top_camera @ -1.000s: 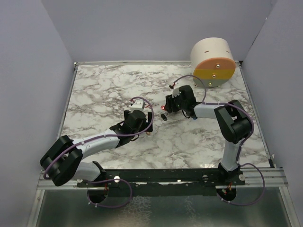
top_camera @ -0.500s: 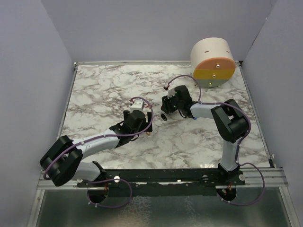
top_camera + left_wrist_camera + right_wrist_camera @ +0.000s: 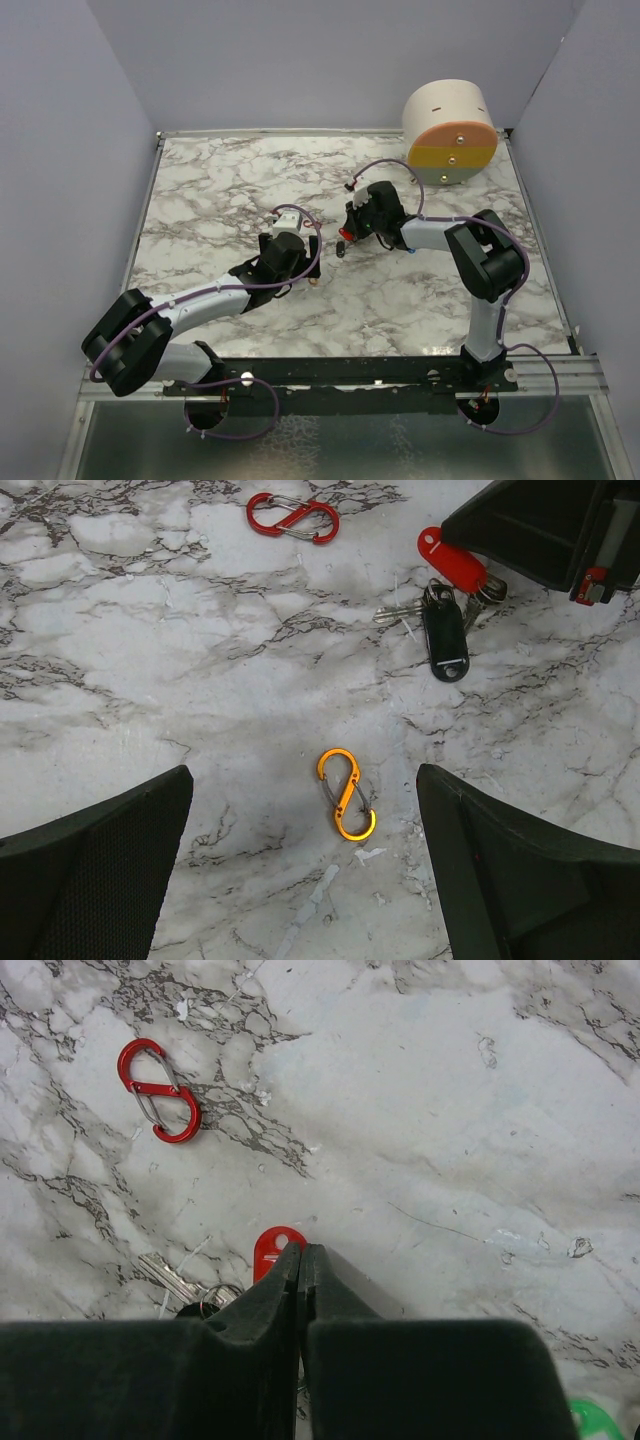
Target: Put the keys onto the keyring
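Observation:
The keys (image 3: pixel 440 620) are a bunch on the marble: metal shafts, a black fob and a red tag (image 3: pixel 272 1251). An orange S-shaped keyring clip (image 3: pixel 347 794) lies flat between the fingers of my left gripper (image 3: pixel 305 772), which stands wide open just above it and touches nothing. A red clip (image 3: pixel 293 516) lies farther off. My right gripper (image 3: pixel 300 1256) is shut, tips down on the bunch. The red tag pokes out beside its left finger, and I cannot tell whether it is pinched. In the top view the left gripper (image 3: pixel 308 272) and right gripper (image 3: pixel 347 234) almost meet.
A round cream drum with an orange and yellow face (image 3: pixel 450 130) stands at the back right corner. A green piece (image 3: pixel 598 1422) shows at the right wrist view's lower right edge. Grey walls close the marble table (image 3: pixel 220 190) on three sides.
My right gripper slid a little left to the key bunch and closed its jaws from half open to shut. The left arm barely moved and stayed open.

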Tool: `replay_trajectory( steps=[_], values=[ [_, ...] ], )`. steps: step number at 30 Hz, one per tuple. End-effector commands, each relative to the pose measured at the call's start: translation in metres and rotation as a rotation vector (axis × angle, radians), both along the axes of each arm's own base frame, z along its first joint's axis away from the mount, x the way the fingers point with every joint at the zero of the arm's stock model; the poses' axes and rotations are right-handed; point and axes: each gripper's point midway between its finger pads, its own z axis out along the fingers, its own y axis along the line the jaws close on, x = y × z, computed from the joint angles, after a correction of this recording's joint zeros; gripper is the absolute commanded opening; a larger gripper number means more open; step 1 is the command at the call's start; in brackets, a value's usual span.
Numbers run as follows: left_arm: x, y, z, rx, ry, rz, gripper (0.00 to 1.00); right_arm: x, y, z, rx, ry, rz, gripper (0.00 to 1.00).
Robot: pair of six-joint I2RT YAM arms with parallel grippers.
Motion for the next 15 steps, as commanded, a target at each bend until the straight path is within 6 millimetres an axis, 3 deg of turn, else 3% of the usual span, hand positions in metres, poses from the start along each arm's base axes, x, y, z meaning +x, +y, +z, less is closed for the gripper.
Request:
replay_trajectory(
  steps=[1,8,9,11,15],
  values=[
    [-0.001,0.000,0.004,-0.019,-0.012,-0.009,0.96,-0.017,-0.009,-0.023,-0.064,0.072,-0.007,0.01],
    [0.000,-0.001,0.005,-0.022,-0.011,-0.013,0.96,-0.019,-0.009,0.017,-0.003,-0.005,-0.015,0.03],
    [0.000,-0.001,0.005,-0.023,-0.011,-0.012,0.96,-0.020,-0.010,0.020,0.000,-0.011,-0.015,0.08],
    [0.000,-0.001,0.005,-0.024,-0.012,-0.014,0.96,-0.022,-0.012,0.022,-0.002,-0.013,-0.016,0.29],
    [-0.001,-0.002,0.004,-0.026,-0.007,-0.017,0.96,-0.028,-0.012,0.018,-0.015,-0.001,-0.016,0.52]
  ],
)
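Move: My right fingertips are already shut at the red key tag, its middle about 1 cm back of my hand point and 1 cm below. The black key tag lies about 5 cm back and 2 cm left of my right hand. The red carabiner is roughly 3 cm ahead and 9 cm left. From my waiting left hand, the red tag is about 10 cm ahead, 12 cm right and 8 cm below. I draw my right hand back and to the right, away from the red carabiner, some 2.5 cm over the table with the wrist angle unchanged, dragging the red tag along at first with the closed fingertips. I then lift about 1 cm and spread the fingers to roughly half open, letting go of the tag. ##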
